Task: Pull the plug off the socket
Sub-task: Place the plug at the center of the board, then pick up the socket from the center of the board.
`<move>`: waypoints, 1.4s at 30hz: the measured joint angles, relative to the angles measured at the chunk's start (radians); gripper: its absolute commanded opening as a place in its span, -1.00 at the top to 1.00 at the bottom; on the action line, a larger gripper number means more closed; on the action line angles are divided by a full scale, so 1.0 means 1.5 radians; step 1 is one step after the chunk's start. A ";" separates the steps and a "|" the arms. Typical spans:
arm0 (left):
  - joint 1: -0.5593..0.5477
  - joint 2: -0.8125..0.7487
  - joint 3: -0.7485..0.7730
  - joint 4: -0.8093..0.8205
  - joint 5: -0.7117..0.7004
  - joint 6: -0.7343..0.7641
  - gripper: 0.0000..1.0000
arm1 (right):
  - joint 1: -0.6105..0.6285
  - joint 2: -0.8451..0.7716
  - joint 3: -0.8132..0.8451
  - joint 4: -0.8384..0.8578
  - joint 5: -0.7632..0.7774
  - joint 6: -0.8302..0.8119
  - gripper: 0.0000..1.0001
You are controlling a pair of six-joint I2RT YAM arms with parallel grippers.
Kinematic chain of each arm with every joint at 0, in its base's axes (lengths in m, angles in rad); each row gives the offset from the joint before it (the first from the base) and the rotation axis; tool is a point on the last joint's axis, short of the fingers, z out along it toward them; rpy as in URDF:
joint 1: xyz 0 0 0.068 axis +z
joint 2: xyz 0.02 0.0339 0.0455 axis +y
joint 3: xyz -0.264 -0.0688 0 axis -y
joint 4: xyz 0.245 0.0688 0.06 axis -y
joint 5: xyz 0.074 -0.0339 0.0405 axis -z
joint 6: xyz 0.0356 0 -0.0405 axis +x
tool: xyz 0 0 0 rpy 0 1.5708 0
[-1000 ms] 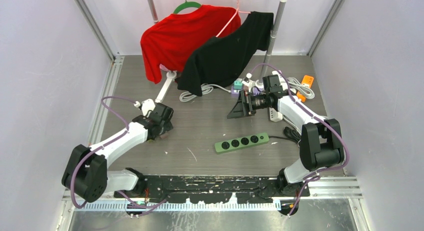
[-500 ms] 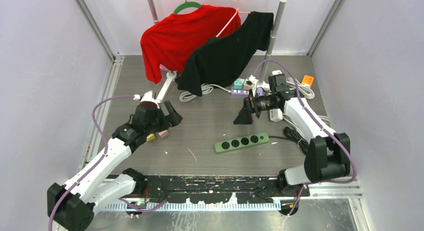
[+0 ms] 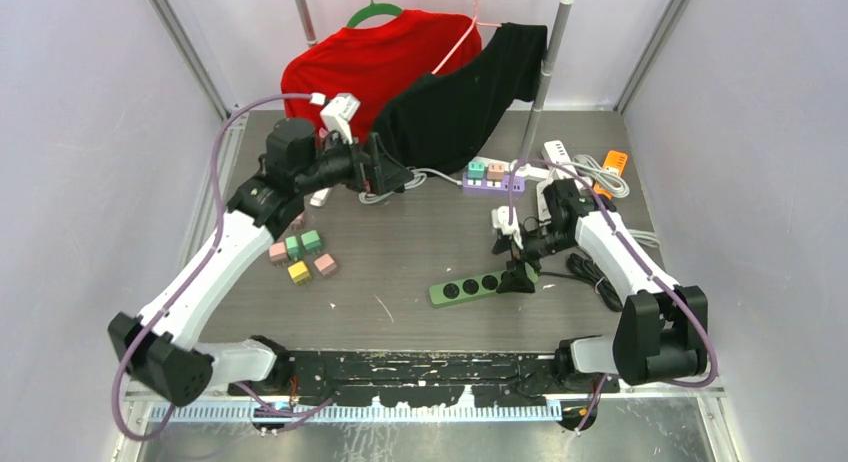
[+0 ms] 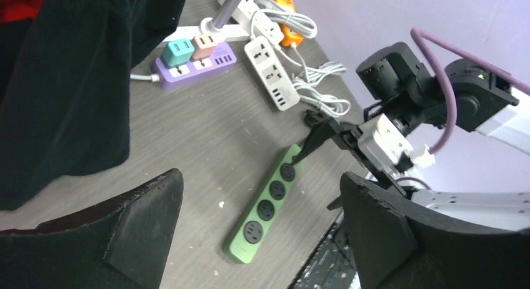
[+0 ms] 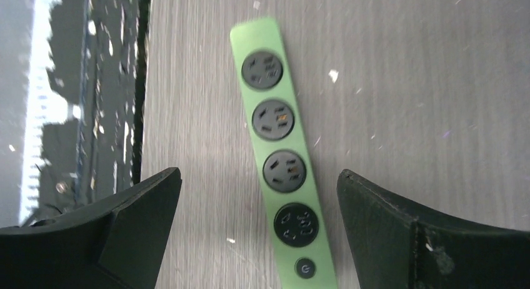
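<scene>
A purple power strip (image 3: 490,183) lies at the back of the table with a teal plug (image 3: 478,167) and a pink plug (image 3: 496,168) seated in it. The left wrist view shows that strip (image 4: 187,69) with the teal plug (image 4: 181,51) and pink plug (image 4: 209,44). My left gripper (image 3: 398,170) is open and empty, raised in front of the hanging shirts, left of the purple strip. My right gripper (image 3: 512,265) is open and empty, pointing down over the right end of a green power strip (image 3: 483,285), which has no plugs in it (image 5: 278,145).
Several small coloured blocks (image 3: 300,254) lie on the table at the left. A red shirt (image 3: 350,67) and a black shirt (image 3: 460,97) hang on a rack at the back. White power strips (image 3: 557,152), coiled cables (image 3: 600,177) and an orange item (image 3: 613,162) fill the back right.
My left gripper opened, rose off the table and swung back toward the shirts, leaving the coloured blocks behind. My right gripper came forward and down over the green strip.
</scene>
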 measured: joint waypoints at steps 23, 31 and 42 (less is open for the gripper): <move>0.000 -0.034 -0.062 0.027 -0.012 -0.082 -0.99 | 0.166 0.093 -0.127 0.252 0.293 -0.003 -0.26; 0.000 -0.059 -0.096 0.026 -0.064 -0.127 -1.00 | 0.174 0.116 -0.098 0.213 0.283 -0.001 0.82; 0.000 -0.068 -0.127 0.045 -0.006 -0.067 -0.98 | 0.012 0.072 -0.001 0.078 0.115 0.005 0.99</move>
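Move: The green socket's middle lies almost directly below the open right hand, about 12 cm down and within 1 cm either way. From the green socket, the purple socket stands some 24 cm farther out and level sideways, the white socket roughly 18 cm farther out and 15 cm to the right, and the black cable coil about 26 cm to the right, straight across. For the left hand, the green socket is about 7 cm back, 16 cm right and 32 cm below. Right hand sinks some 12 cm, pinches the green socket mid-length, lifts it about 7; left drifts lower. ##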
